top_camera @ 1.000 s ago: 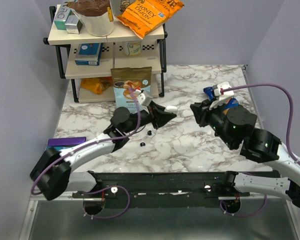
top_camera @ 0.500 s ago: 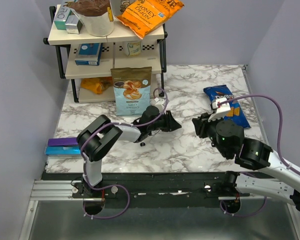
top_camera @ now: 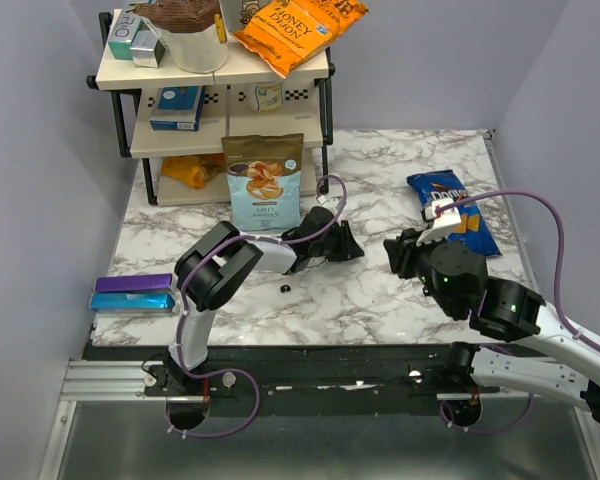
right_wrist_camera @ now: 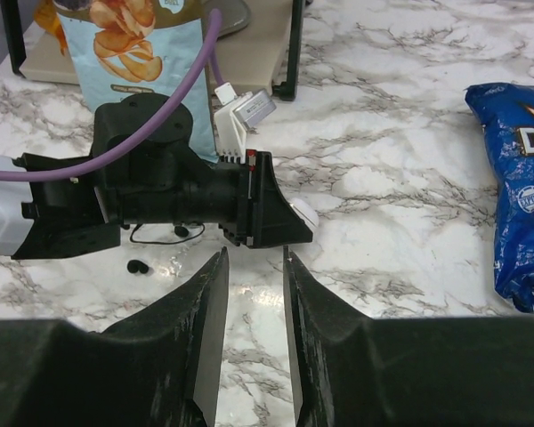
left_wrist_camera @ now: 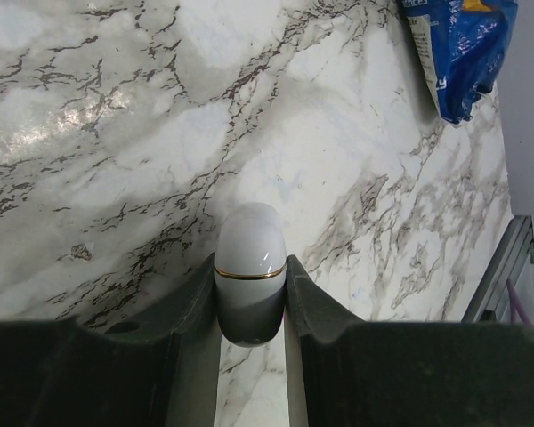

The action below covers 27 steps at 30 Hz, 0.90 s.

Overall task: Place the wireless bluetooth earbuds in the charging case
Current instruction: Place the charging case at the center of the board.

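My left gripper (left_wrist_camera: 251, 262) is shut on the charging case (left_wrist_camera: 249, 267), a white oval shell with a gold band, held low over the marble table (top_camera: 380, 290). In the right wrist view the case (right_wrist_camera: 303, 216) pokes out past the left gripper (right_wrist_camera: 276, 213). One black earbud (top_camera: 284, 288) lies on the table just near of the left arm; the right wrist view shows it (right_wrist_camera: 138, 266) and a second earbud (right_wrist_camera: 180, 230) under that arm. My right gripper (right_wrist_camera: 254, 253) stands open and empty, to the right of the left gripper (top_camera: 342, 243) and facing it.
A blue snack bag (top_camera: 450, 210) lies at the right. A light-blue chip bag (top_camera: 264, 182) stands in front of the shelf rack (top_camera: 215, 100) at the back left. A purple and blue packet (top_camera: 132, 292) lies at the near left edge.
The left arm has folded in, its elbow now nearer the middle, still gripping the case. The right arm drew back toward the near edge and its jaws opened wider.
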Each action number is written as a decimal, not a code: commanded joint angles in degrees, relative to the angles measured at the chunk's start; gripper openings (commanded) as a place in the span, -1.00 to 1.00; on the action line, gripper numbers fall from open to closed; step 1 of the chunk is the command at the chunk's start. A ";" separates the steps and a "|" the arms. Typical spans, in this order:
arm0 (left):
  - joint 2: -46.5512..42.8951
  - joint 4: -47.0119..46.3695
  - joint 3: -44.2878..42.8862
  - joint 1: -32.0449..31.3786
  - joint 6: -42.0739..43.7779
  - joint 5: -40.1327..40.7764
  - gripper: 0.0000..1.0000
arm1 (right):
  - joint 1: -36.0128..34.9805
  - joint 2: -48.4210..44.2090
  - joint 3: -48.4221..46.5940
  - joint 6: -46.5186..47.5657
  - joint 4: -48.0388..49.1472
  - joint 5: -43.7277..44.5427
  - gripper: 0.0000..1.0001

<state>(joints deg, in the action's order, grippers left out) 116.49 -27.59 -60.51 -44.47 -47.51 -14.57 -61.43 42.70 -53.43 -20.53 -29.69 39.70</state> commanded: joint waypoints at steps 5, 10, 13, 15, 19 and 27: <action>1.90 5.62 -1.01 -0.53 1.36 2.09 -0.47 | 0.08 0.02 0.08 -0.38 -0.72 0.81 -0.19; 0.85 5.71 0.83 -0.53 1.45 2.09 -0.08 | 0.17 -0.16 0.08 -0.56 -1.07 1.08 -0.17; -1.42 5.53 2.67 -0.53 1.89 2.53 0.09 | 0.17 -0.33 0.34 -0.91 -1.51 1.17 -0.17; -2.92 5.97 4.08 -0.44 2.50 3.40 0.16 | 0.17 -0.51 0.69 -1.35 -1.68 1.17 -0.16; -9.23 7.99 6.28 0.17 3.64 5.07 0.20 | 0.08 -0.69 1.31 -2.05 -1.68 0.90 -0.15; -29.45 21.07 10.76 0.96 9.44 17.87 0.24 | 0.17 0.11 3.50 -3.55 -0.54 -0.15 -0.14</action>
<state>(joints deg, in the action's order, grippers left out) 97.95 -15.81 -50.13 -43.57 -42.96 -7.79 -61.43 42.61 -51.79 -22.35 -30.06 39.70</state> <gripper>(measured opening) 0.612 0.427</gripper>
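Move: The left hand still grips the white charging case, its middle practically at the hand point, just over or on the marble board. From this hand one small black earbud lies about 15 cm left and 4 cm back, the other some 18 cm left and 9 cm back. The black case lies roughly 14 cm left and 4 cm ahead. From the raised right hand, the charging case is about 12 cm ahead, 7 cm left and 24 cm below. The left fingers let go of the white charging case: the hand keeps it at its spot, settling barely half a centimetre, then opens. With the fingers parted, the hand backs away from the case, about 6 cm to the left, 3–4 cm up and a little back, speeding up, with only a slight wrist turn. ##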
